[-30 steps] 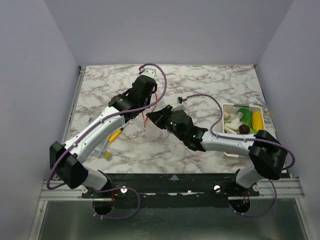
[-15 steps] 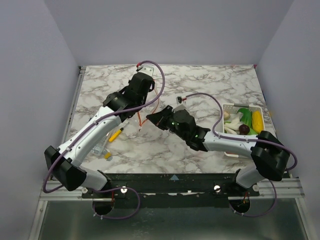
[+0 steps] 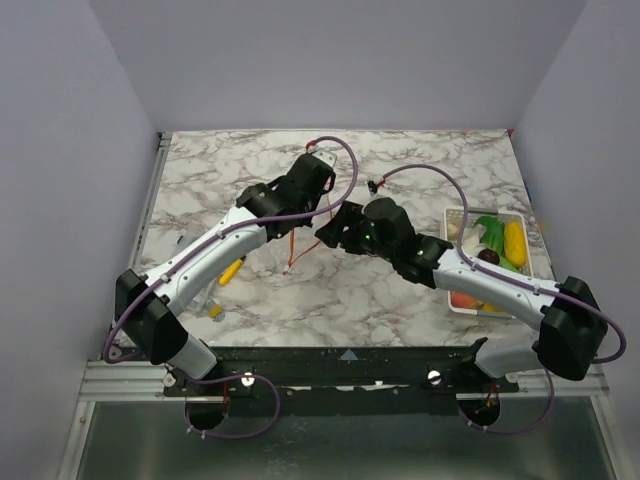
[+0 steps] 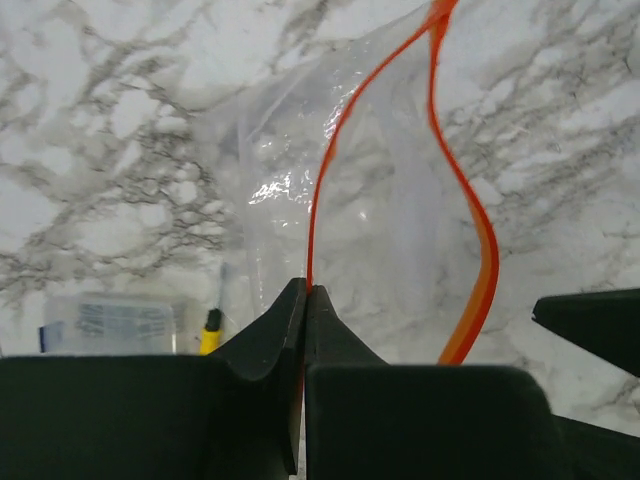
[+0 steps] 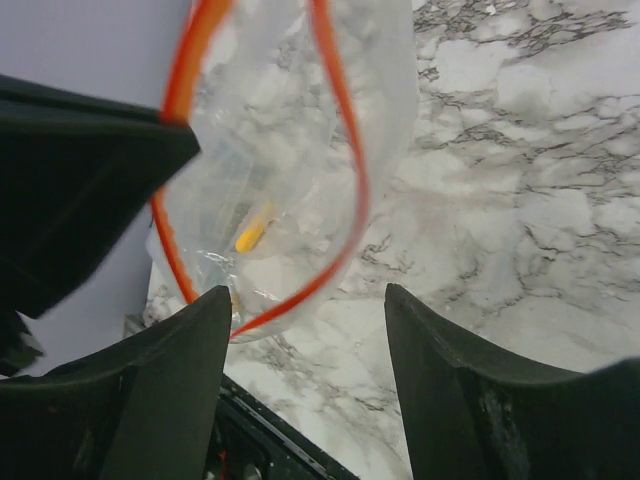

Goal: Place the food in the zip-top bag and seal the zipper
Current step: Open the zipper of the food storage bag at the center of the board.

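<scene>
My left gripper (image 4: 307,292) is shut on the zipper (image 4: 322,180), the thin red-orange strip of the clear zip-top bag (image 4: 390,210). It holds the bag above the marble table with the mouth hanging open in a loop. In the top view the left gripper (image 3: 303,212) and the bag (image 3: 297,245) are mid-table. My right gripper (image 5: 310,300) is open and empty beside the open bag mouth (image 5: 290,140); in the top view it (image 3: 330,228) sits just right of the bag. The food (image 3: 492,240) lies in a white tray at the right.
The white slotted tray (image 3: 452,215) stands near the right edge, partly under the right arm. A short yellow pen (image 3: 230,270) and a small clear plastic item (image 3: 200,296) lie at the front left. Grey walls surround the table.
Both arms have moved right and farther back. The left gripper has carried the bag's strip with it, and the right gripper has followed and stayed just right of the bag.
</scene>
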`<state>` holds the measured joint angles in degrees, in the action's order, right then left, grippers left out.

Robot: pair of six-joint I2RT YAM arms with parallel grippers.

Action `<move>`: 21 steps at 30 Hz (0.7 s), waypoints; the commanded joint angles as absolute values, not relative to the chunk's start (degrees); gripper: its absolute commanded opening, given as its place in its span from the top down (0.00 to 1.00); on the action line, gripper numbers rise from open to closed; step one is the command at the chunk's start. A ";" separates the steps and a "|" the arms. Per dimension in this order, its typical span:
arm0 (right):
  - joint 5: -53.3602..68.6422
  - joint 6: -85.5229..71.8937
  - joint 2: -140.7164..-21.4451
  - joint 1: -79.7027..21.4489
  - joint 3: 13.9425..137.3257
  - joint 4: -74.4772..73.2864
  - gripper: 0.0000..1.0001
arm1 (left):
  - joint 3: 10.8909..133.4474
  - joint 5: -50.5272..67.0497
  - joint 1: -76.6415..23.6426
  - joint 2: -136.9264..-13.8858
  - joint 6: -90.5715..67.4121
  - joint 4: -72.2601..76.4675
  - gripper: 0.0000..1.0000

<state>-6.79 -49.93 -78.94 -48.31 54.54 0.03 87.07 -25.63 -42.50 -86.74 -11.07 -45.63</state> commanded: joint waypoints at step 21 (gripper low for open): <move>-15.29 -43.87 -86.38 -48.61 60.27 -5.36 0.81 | 82.64 -9.61 -43.51 -85.52 -17.11 -43.82 1.00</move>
<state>-14.46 -43.86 -85.89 -48.40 59.94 -7.88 81.67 -10.66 -42.89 -86.78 -15.31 -42.52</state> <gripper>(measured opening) 0.304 0.011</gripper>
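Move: The bag's right zipper strip runs just beyond the right hand's open fingertips, about 3 cm ahead, 1 cm left and a little below. The left strip, still pinched by the left hand, is some 6 cm left and 2 cm ahead of the right hand. The mouth's near corner is about 6 cm back and 7 cm left; its far corner some 10 cm ahead, 1 cm right. From the left hand the right strip lies about 5 cm right, 1 cm ahead, slightly below. The bag's right zipper strip is met by the right hand, which sinks about 4 cm and works 2 cm forward, drifting right, its left side rolling down some 15 degrees as the fingers close from wide to under half open about the strip. The left hand keeps its pinch on the left strip and carries it right, down and back, roughly 6 cm in all, tipping 10 degrees farther down, then nearly settles. ##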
